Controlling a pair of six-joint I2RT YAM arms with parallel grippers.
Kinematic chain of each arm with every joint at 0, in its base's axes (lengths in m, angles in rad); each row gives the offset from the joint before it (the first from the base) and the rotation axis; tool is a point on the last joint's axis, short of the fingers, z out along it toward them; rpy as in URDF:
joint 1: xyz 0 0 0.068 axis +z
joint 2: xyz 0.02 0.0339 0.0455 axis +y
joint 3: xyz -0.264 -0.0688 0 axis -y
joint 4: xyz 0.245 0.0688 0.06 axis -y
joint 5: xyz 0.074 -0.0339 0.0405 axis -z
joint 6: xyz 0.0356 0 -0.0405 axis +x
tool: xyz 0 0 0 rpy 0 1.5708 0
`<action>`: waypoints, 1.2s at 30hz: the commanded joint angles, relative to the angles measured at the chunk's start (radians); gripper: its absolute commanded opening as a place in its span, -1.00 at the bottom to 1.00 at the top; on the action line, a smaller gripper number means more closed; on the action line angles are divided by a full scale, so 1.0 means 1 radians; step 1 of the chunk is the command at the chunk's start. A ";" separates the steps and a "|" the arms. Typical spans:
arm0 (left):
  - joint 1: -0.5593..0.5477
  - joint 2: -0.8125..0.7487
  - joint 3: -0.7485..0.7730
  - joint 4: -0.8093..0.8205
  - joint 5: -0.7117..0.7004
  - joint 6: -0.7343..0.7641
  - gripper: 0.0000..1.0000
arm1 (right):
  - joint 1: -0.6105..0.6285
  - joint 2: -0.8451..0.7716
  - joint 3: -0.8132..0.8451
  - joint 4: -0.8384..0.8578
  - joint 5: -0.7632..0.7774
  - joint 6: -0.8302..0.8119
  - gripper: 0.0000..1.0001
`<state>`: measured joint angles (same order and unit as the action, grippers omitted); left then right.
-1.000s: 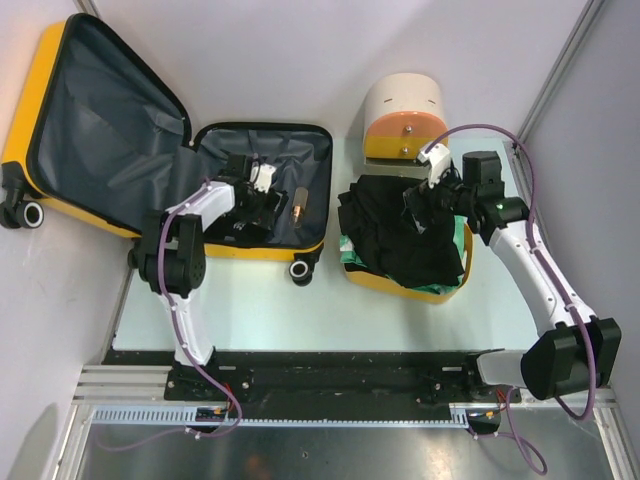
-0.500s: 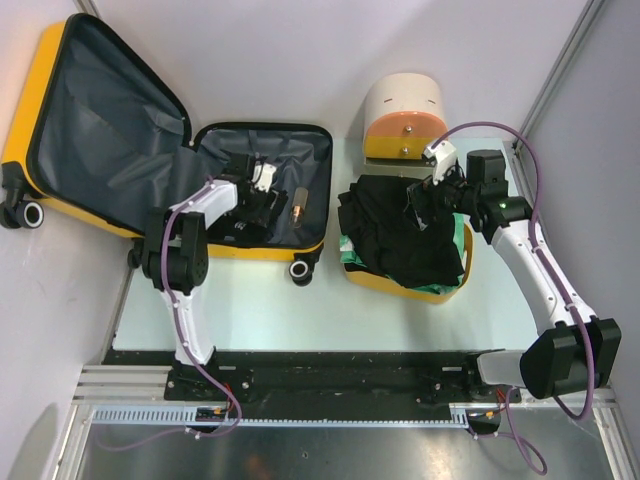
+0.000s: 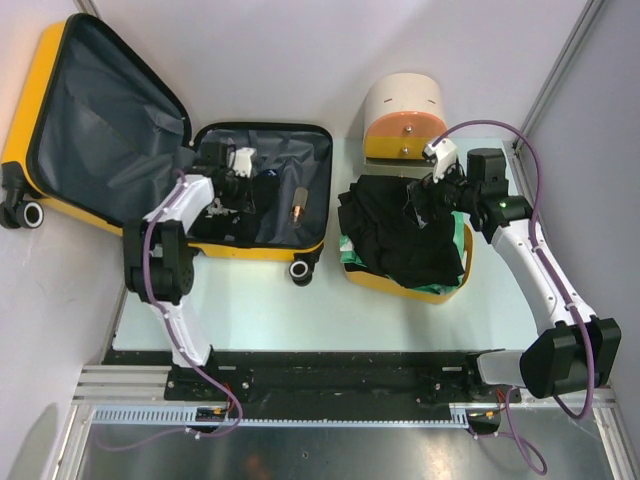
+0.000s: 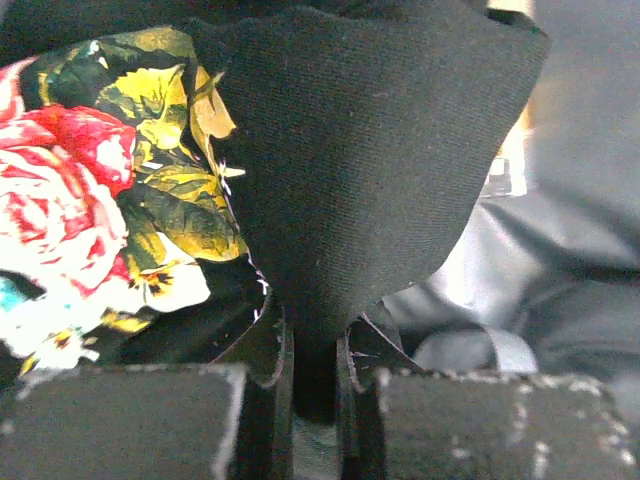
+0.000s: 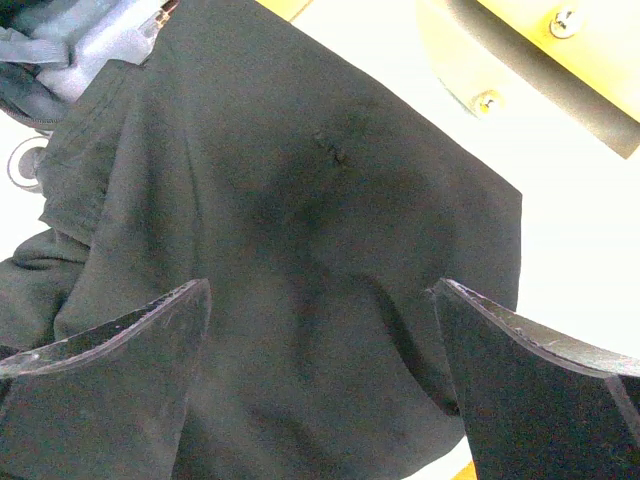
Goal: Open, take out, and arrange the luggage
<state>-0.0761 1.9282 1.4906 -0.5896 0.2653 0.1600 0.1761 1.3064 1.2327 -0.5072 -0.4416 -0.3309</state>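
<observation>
The yellow luggage (image 3: 262, 250) lies open at the left, its dark-lined lid (image 3: 100, 110) leaning back against the wall. My left gripper (image 3: 240, 188) is down inside the lower half. In the left wrist view that gripper (image 4: 312, 360) is shut on a fold of black cloth (image 4: 370, 170), which has a rose-and-leaf print (image 4: 90, 200) on its left side. My right gripper (image 3: 418, 212) hovers over a heap of black clothing (image 3: 395, 235) on the yellow bin (image 3: 390, 282). Seen from its wrist, the right gripper (image 5: 322, 290) is open, with the black garment (image 5: 300, 200) below and nothing between the fingers.
A small brown bottle (image 3: 298, 203) lies in the luggage to the right of the left gripper. A cream-and-orange drawer cabinet (image 3: 403, 115) stands behind the bin. Something green (image 3: 462, 250) shows under the black clothes. Walls close the space at left and right.
My left gripper has closed on the black printed cloth and risen a little. The right gripper rose slightly over the pile and stays open.
</observation>
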 commanded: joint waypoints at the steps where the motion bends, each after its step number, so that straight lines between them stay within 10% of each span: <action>1: 0.044 -0.172 0.045 0.016 0.227 -0.089 -0.99 | -0.001 -0.002 0.047 0.036 0.000 0.021 0.96; 19: 0.015 -0.314 0.339 0.008 0.345 -0.307 -1.00 | -0.030 -0.018 0.051 0.045 -0.008 0.079 0.96; 36: -0.620 -0.207 0.632 0.008 -0.221 0.157 -1.00 | -0.280 -0.042 0.054 0.027 -0.098 0.205 0.96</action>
<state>-0.5812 1.6844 2.0239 -0.6487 0.1944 0.1654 -0.0227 1.3025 1.2388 -0.4923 -0.4904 -0.1875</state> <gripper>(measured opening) 0.151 0.983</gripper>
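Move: The left gripper already holds the black floral garment low inside the open luggage. The yellow bin heaped with black clothes, where it is headed, lies about 39 cm to its right and some 7 cm back, at roughly its height. On the way, a brown bottle lies in the luggage about 14 cm to the right, level with it, and the toy drawers stand some 22 cm beyond the bin. From the right hand, the bin is about 3 cm left, 2 cm back and 20 cm below. Raise the left gripper with its pinched garment about 30 cm, almost straight up at first, then swing it some 20 cm right towards the yellow bin, fast late on, tilting the fingers up and turning them clockwise. Keep the grip shut. Meanwhile ease the open right gripper about 6 cm right to the bin's far side, turning slightly clockwise. ##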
